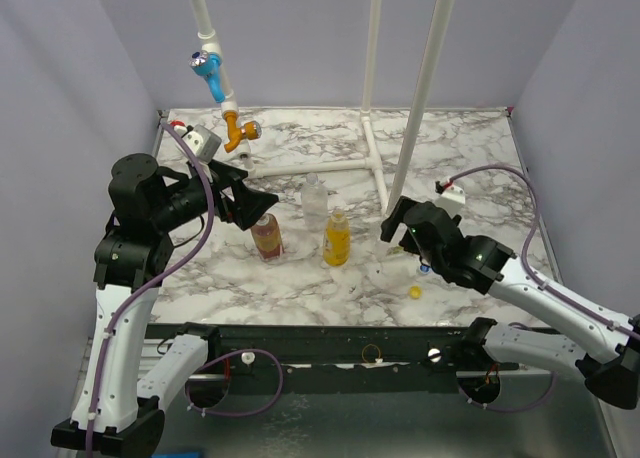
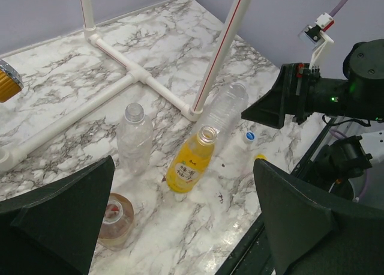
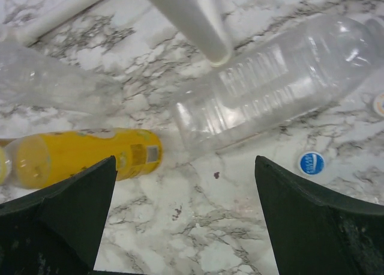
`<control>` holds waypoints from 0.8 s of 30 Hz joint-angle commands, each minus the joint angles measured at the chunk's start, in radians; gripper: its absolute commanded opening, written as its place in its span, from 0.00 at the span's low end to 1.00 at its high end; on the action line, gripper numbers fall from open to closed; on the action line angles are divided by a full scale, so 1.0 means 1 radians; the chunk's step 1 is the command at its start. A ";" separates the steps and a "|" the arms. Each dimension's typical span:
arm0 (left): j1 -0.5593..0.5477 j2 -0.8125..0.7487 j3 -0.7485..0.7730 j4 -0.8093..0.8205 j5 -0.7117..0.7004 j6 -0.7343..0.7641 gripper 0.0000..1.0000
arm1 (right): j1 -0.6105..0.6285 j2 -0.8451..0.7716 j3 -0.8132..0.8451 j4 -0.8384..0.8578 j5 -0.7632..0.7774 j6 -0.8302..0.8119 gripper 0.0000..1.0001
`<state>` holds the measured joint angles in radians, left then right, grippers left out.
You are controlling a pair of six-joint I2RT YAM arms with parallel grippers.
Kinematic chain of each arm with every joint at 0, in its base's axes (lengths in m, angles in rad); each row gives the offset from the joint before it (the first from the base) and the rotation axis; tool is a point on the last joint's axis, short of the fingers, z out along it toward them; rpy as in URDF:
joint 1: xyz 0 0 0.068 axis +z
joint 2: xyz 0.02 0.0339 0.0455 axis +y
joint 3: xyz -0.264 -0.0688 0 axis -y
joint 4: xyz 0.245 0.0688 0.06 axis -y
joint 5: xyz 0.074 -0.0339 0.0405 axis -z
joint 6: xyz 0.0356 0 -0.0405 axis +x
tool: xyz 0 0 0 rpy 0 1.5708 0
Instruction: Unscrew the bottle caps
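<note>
Three bottles stand upright with open necks: a brown one (image 1: 267,236) (image 2: 114,218), a slim clear one (image 1: 315,200) (image 2: 133,137) and a yellow-orange one (image 1: 337,238) (image 2: 191,161) (image 3: 84,155). The wider clear bottle (image 2: 225,110) (image 3: 276,89) lies on its side by the slanted pipe. A blue-and-white cap (image 2: 250,135) (image 3: 311,163) and a yellow cap (image 1: 415,291) (image 2: 260,157) lie loose on the marble. My left gripper (image 1: 250,203) (image 2: 183,167) is open above the brown bottle, holding nothing. My right gripper (image 1: 400,228) (image 3: 185,161) is open and empty over the lying bottle.
A white pipe frame (image 1: 330,163) lies across the back of the table, and a slanted pipe (image 1: 425,88) (image 3: 192,20) rises from it. A tap with a blue handle (image 1: 207,63) and an orange fitting (image 1: 238,130) hangs at the back left. A dark rail (image 1: 330,338) edges the front.
</note>
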<state>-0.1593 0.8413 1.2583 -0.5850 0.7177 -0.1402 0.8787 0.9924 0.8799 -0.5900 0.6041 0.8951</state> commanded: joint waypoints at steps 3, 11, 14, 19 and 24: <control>-0.003 0.007 0.033 0.013 0.043 -0.017 0.99 | -0.188 0.034 -0.052 -0.114 -0.105 0.083 1.00; -0.003 0.007 0.066 0.014 0.054 -0.018 0.99 | -0.403 0.157 -0.059 0.046 -0.204 0.004 1.00; -0.003 0.001 0.075 0.012 0.058 -0.006 0.99 | -0.441 0.160 -0.092 0.108 -0.211 0.046 1.00; -0.003 -0.001 0.080 0.012 0.069 -0.012 0.99 | -0.462 0.202 -0.140 0.175 -0.167 0.133 1.00; -0.003 -0.002 0.078 0.011 0.091 -0.025 0.99 | -0.570 0.261 -0.103 0.146 -0.171 0.144 1.00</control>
<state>-0.1593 0.8490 1.3151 -0.5789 0.7650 -0.1524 0.3939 1.2201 0.7578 -0.4629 0.4225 1.0027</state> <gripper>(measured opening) 0.988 0.998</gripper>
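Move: The clear bottle lying on its side is what the open right hand goes for: its middle is roughly 8 cm ahead, 6 cm to the right and 15 cm below. The opened yellow bottle stands about 14 cm to that hand's left and 3 cm ahead. The blue cap lies level with the hand, 9 cm right, and the foot of the white pipe is straight ahead some 14 cm. From the left hand the clear bottle lies about 34 cm right, 11 cm ahead, far below. The right hand, empty and wide open, leaves the yellow bottle and sweeps right and down about 10 cm each while reaching some 6 cm forward, the sideways swing coming mostly first, until its fingers come close above the lying clear bottle. On the way the wrist turns clockwise by about 25 degrees and tips the fingers some 15 degrees further down, with no contact on the bottle to be seen, while the left hand, also open and empty, only eases up a couple of centimetres. ##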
